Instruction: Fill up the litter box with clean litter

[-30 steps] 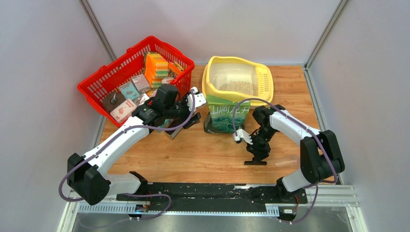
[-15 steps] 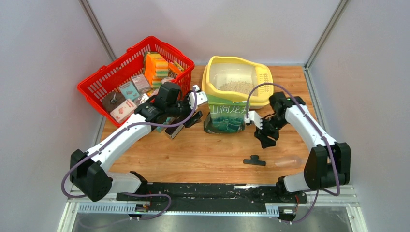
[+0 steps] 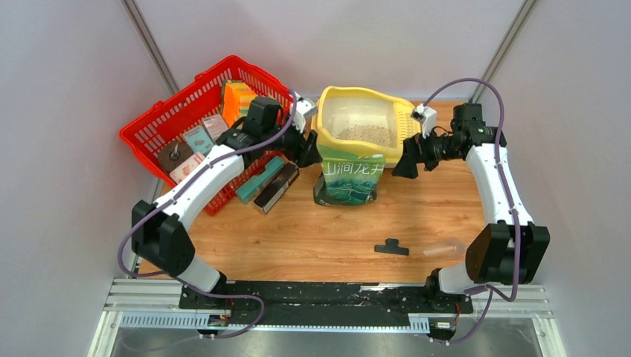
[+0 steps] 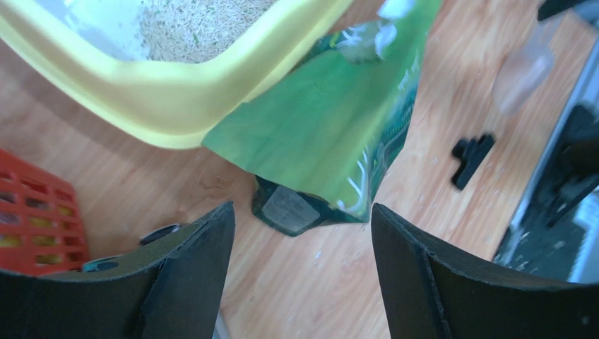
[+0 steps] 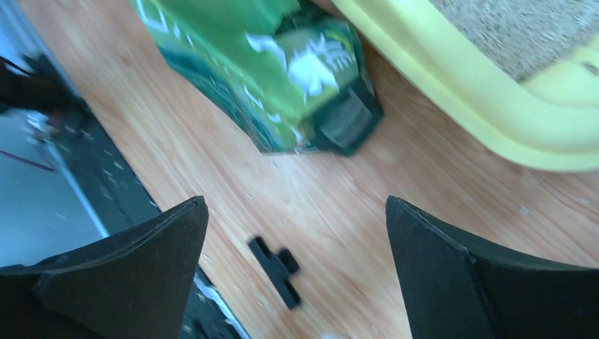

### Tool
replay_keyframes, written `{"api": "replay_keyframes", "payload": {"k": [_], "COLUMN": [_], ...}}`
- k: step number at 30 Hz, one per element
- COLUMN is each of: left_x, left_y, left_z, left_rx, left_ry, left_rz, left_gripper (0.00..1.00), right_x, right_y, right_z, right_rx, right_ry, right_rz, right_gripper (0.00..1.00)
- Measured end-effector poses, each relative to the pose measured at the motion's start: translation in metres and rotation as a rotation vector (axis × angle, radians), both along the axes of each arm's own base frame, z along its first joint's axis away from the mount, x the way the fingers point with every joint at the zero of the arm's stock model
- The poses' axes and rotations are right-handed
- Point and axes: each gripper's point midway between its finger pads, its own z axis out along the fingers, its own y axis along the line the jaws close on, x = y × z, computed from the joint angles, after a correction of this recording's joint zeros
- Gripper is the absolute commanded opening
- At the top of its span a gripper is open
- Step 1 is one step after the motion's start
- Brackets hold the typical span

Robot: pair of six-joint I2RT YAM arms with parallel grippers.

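Observation:
The pale yellow litter box (image 3: pixel 325 132) stands at the back of the table with clean litter (image 3: pixel 364 134) as a beige grainy patch in its white basin. A green bag (image 3: pixel 348 178) leans upright against its front. My left gripper (image 3: pixel 307 151) hangs open just left of the bag, beside the box's left front corner. Off the box's right front corner hovers my right gripper (image 3: pixel 406 162), open too. In the left wrist view the gripper (image 4: pixel 300 206) is empty, above the wood, with the bag (image 4: pixel 332 134), box rim (image 4: pixel 162 106) and litter (image 4: pixel 198 28) ahead. The right gripper (image 5: pixel 295 200) is equally empty, facing the bag (image 5: pixel 268 70) and rim (image 5: pixel 452 78).
A red mesh basket (image 3: pixel 160 126) of small boxes stands at the back left, with two long boxes (image 3: pixel 269 182) lying by it. A black clip (image 3: pixel 391 246) and a translucent piece (image 3: pixel 446 247) lie on the wood near the front. Grey walls close both sides.
My right gripper opened, left the black clip on the table and swung up to the litter box's right front corner. The left gripper moved back and right, toward the box's left front corner.

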Motion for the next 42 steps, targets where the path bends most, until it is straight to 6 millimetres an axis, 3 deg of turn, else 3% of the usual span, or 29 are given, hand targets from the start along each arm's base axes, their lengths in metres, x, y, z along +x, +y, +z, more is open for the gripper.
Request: {"api": "replay_keyframes", "payload": {"k": [3,7,17,20,24,29,34,42], "left_x": [0.017,0.027,0.042,0.042,0.045,0.037,0.013,-0.006], "left_y": [0.003,0.0,-0.036,-0.035,-0.025,-0.004,0.01,0.018], "left_z": [-0.013,-0.031,-0.028,-0.032,-0.023,0.001,0.027,-0.002], "left_rx": [-0.071,-0.114,-0.209,-0.211,-0.223,-0.206,-0.209,-0.159], "left_ry": [0.139,0.296,0.461,0.493,0.479,0.395,0.318,0.396], "left_rz": [0.073,0.129,0.078,0.087,0.1,0.115,0.097,0.112], "left_gripper": [0.8,0.81,0.81,0.81,0.8,0.8,0.79,0.79], "right_x": [0.016,0.031,0.037,0.037,0.033,0.037,0.049,0.047], "right_y": [0.017,0.031,0.051,0.052,0.053,0.055,0.068,0.117], "right_z": [0.009,0.002,0.012,0.015,0.014,0.008,0.0,-0.006], "right_rx": [0.131,0.239,0.329,0.337,0.351,0.374,0.421,0.556], "right_ry": [0.061,0.169,0.205,0.204,0.218,0.259,0.305,0.468], "right_rz": [-0.043,-0.08,-0.075,-0.078,-0.096,-0.126,-0.083,0.078], "right_gripper": [1.0,1.0,1.0,1.0,1.0,1.0,1.0,1.0]}}
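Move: The litter bag stands between the hands: from the right hand it lies some 14 cm left, 2 cm ahead and 12 cm lower; from the left hand about 10 cm right, 2 cm back and 14 cm lower. The litter box is about 17 cm ahead and 9 cm left of the right hand, while the black clip lies roughly 16 cm back and 3 cm left of the right hand, both well below it. At the litter bag's mouth the right hand closes in from the right, about 12 cm left and 5 cm forward, pausing midway, rolling some 40 degrees until its wide-open fingers point nearly straight left and straddle the bag's near wall. Beside the bag's left edge the open left hand loops forward, right and down by about 5 cm, then returns almost to where it began, rolled some 25 degrees. ##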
